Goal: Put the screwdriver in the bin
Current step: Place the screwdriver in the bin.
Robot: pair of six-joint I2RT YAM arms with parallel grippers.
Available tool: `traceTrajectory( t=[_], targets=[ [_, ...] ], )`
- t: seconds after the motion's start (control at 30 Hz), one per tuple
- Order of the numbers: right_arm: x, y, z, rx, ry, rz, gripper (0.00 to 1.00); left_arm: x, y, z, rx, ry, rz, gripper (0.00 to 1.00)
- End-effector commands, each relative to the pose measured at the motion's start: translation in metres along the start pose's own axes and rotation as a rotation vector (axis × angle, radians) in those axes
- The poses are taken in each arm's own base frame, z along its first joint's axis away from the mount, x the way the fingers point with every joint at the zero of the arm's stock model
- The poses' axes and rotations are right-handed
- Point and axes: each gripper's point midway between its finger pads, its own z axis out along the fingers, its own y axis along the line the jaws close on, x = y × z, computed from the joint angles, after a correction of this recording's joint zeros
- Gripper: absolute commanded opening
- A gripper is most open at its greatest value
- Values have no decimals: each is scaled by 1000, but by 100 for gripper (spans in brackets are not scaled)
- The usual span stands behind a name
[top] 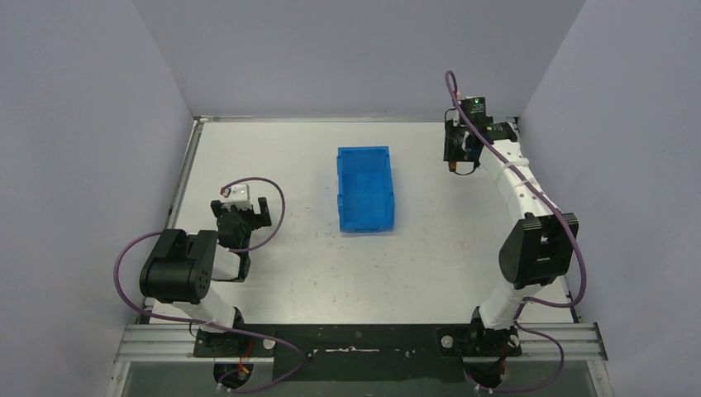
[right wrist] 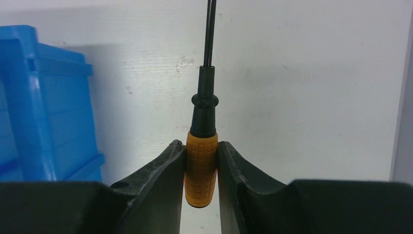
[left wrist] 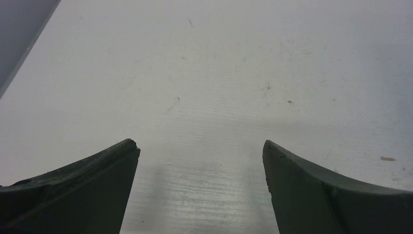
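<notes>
In the right wrist view the screwdriver [right wrist: 201,161] has an orange gridded handle pinched between my right gripper's [right wrist: 201,148] two black fingers, its black collar and thin shaft pointing away up the frame. The blue bin [right wrist: 44,107] stands to its left in that view. From above, the bin [top: 364,188] sits mid-table and my right gripper [top: 460,165] hangs at the far right, right of the bin; only a speck of orange shows there. My left gripper [top: 241,208] is at the left of the table, open, with bare table between its fingers [left wrist: 97,180].
Purple-grey walls close in the table on the left, back and right. A raised metal rim [top: 186,169] runs along the table's left edge. Cables loop off both arms.
</notes>
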Motion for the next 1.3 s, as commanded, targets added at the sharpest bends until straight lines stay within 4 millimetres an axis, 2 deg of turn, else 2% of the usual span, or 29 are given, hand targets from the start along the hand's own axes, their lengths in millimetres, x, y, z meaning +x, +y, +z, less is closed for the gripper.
traceTrajectory(
  t=[0.0, 0.27, 0.57, 1.0, 1.13, 1.27],
  targets=[
    [-34, 34, -40, -63, -129, -46, 9, -17, -2, 4, 6, -59, -8, 97],
    [-50, 108, -66, -177, -221, -142, 9, -17, -2, 4, 6, -60, -10, 97],
    [-47, 167, -82, -278, -265, -219, 9, -18, -2, 4, 6, -60, -8, 97],
    [-43, 220, -103, -347, -316, -297, 9, -17, -2, 4, 6, -59, -8, 97],
    [-35, 229, -96, -355, -309, -322, 10, -17, -2, 4, 6, -59, -8, 97],
    [-19, 237, -79, -363, -287, -397, 14, -17, -2, 4, 6, -59, -9, 97]
  ],
)
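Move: The right hand already holds the screwdriver by its handle, high over the table. The blue bin's middle lies about 25 cm to its left, roughly 3 cm nearer the base and some 13 cm below. From the idle left hand, the bin stands some 41 cm to the right and about 2 cm farther out, roughly level in height. The right hand carries the still-pinched screwdriver some 23 cm left over the bin, rising 8 cm, turning counter-clockwise. ##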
